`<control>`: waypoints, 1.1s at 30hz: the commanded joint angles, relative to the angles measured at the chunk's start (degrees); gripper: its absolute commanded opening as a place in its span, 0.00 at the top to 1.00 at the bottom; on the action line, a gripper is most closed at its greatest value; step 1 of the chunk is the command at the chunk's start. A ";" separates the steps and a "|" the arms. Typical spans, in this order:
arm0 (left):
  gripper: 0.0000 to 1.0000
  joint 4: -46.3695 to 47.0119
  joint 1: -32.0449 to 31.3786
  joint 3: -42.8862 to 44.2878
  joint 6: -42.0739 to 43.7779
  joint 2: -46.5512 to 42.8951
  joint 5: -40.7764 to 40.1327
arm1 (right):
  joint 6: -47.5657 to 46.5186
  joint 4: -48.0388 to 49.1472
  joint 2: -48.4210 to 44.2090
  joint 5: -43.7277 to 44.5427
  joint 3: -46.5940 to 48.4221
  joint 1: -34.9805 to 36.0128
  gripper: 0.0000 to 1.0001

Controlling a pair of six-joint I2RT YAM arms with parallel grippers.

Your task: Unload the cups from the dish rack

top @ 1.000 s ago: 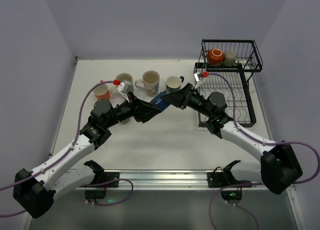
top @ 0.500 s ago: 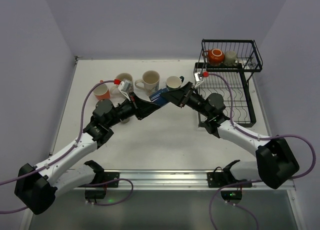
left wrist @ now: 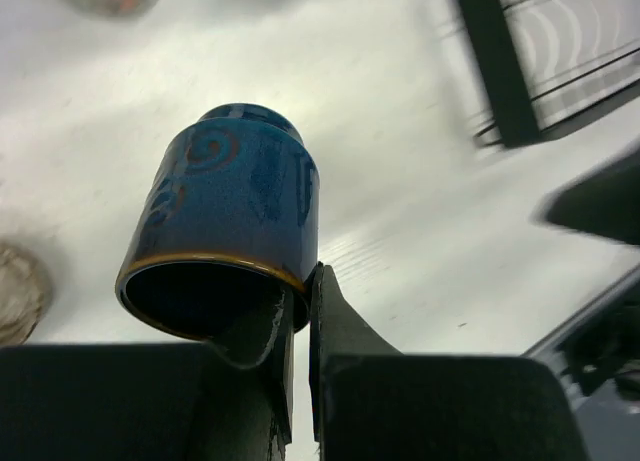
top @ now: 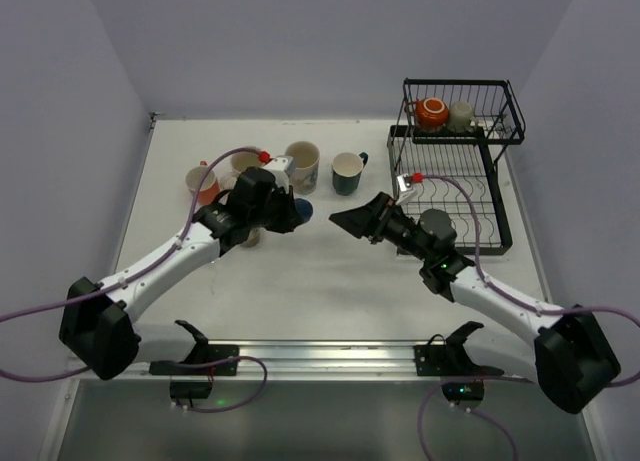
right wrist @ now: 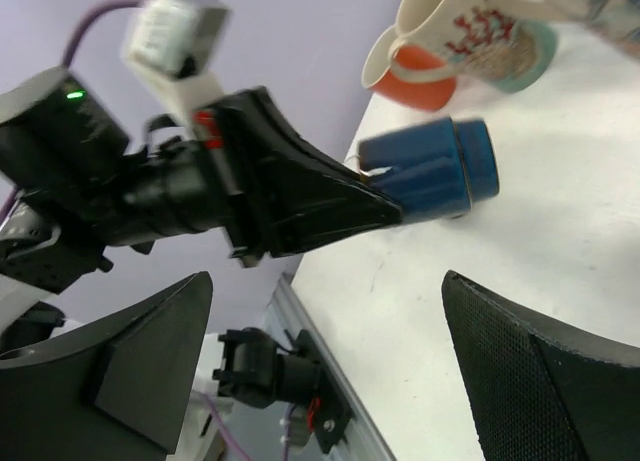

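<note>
My left gripper (left wrist: 300,289) is shut on the rim of a dark blue cup (left wrist: 232,216), one finger inside and one outside; the cup (top: 296,212) hangs on its side well above the table. My right gripper (top: 345,219) stands wide open a little to its right, nothing between its fingers (right wrist: 150,361). In the right wrist view the blue cup (right wrist: 430,169) lies ahead of my right gripper (right wrist: 328,277), apart from it. An orange-red cup (top: 203,184), a patterned cream cup (top: 301,164) and a teal cup (top: 348,171) stand on the table. The black dish rack (top: 500,216) holds an orange cup (top: 432,111) and a beige cup (top: 461,113) in its upper basket.
Another cream cup (top: 243,163) is partly hidden behind my left wrist. A small beige cup (left wrist: 12,291) sits on the table under my left arm. The rack's lower tray (top: 470,196) is behind my right arm. A metal rail (top: 320,356) runs along the near edge.
The blue cup passed from right gripper to left. The left jaws shut on its rim, the right jaws opened wide and drew back right. My left arm carried the cup slightly left.
</note>
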 commanded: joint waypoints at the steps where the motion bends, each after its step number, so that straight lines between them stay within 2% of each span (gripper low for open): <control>1: 1.00 -11.55 0.11 6.10 6.34 5.24 -4.68 | -9.57 -10.51 -10.32 10.43 -2.02 -0.25 0.01; 5: 1.00 -15.86 0.11 10.40 10.03 13.08 -5.82 | -15.56 -20.96 -17.37 14.66 -1.86 -0.16 0.01; 8: 1.00 -17.99 0.20 12.69 11.78 17.83 -7.75 | -18.12 -24.32 -21.16 15.54 -1.59 -0.25 0.01; 17: 1.00 -27.83 0.11 21.83 16.10 27.41 -15.13 | -21.81 -26.61 -23.55 16.51 -0.71 -0.25 0.01; 21: 0.78 -29.85 0.11 24.73 16.98 30.57 -16.46 | -22.52 -26.09 -21.80 16.16 0.34 -0.25 0.01; 24: 0.68 -30.56 0.11 25.88 17.42 31.54 -16.98 | -22.95 -26.17 -21.00 15.81 1.48 -0.25 0.01; 33: 0.60 -29.33 0.11 27.20 16.98 29.01 -17.95 | -25.85 -29.69 -19.77 18.61 7.88 -0.25 0.01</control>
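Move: Your left gripper still pinches the blue cup by its rim, tipped, with the base outward. Its free table spot lies about 5 cm ahead, 5 cm left and some 18 cm below. Beside that spot, the speckled cup stands roughly 9 cm left and 2 cm back of it; the dragon mug is 14 cm beyond it and 5 cm right. From the empty right gripper the spot is about 7 cm ahead, 15 cm left and 23 cm down. Lower the left gripper about 11 cm towards the bare table right of the speckled cup, easing left and tilting some 40 degrees until the fingers point nearly straight down and the cup comes upright. Slide the last bit forward at that height, then open the fingers, one inside the cup and one outside. Meanwhile draw the empty, wide-open right gripper rightward, away from the cup, turning it slightly clockwise. ##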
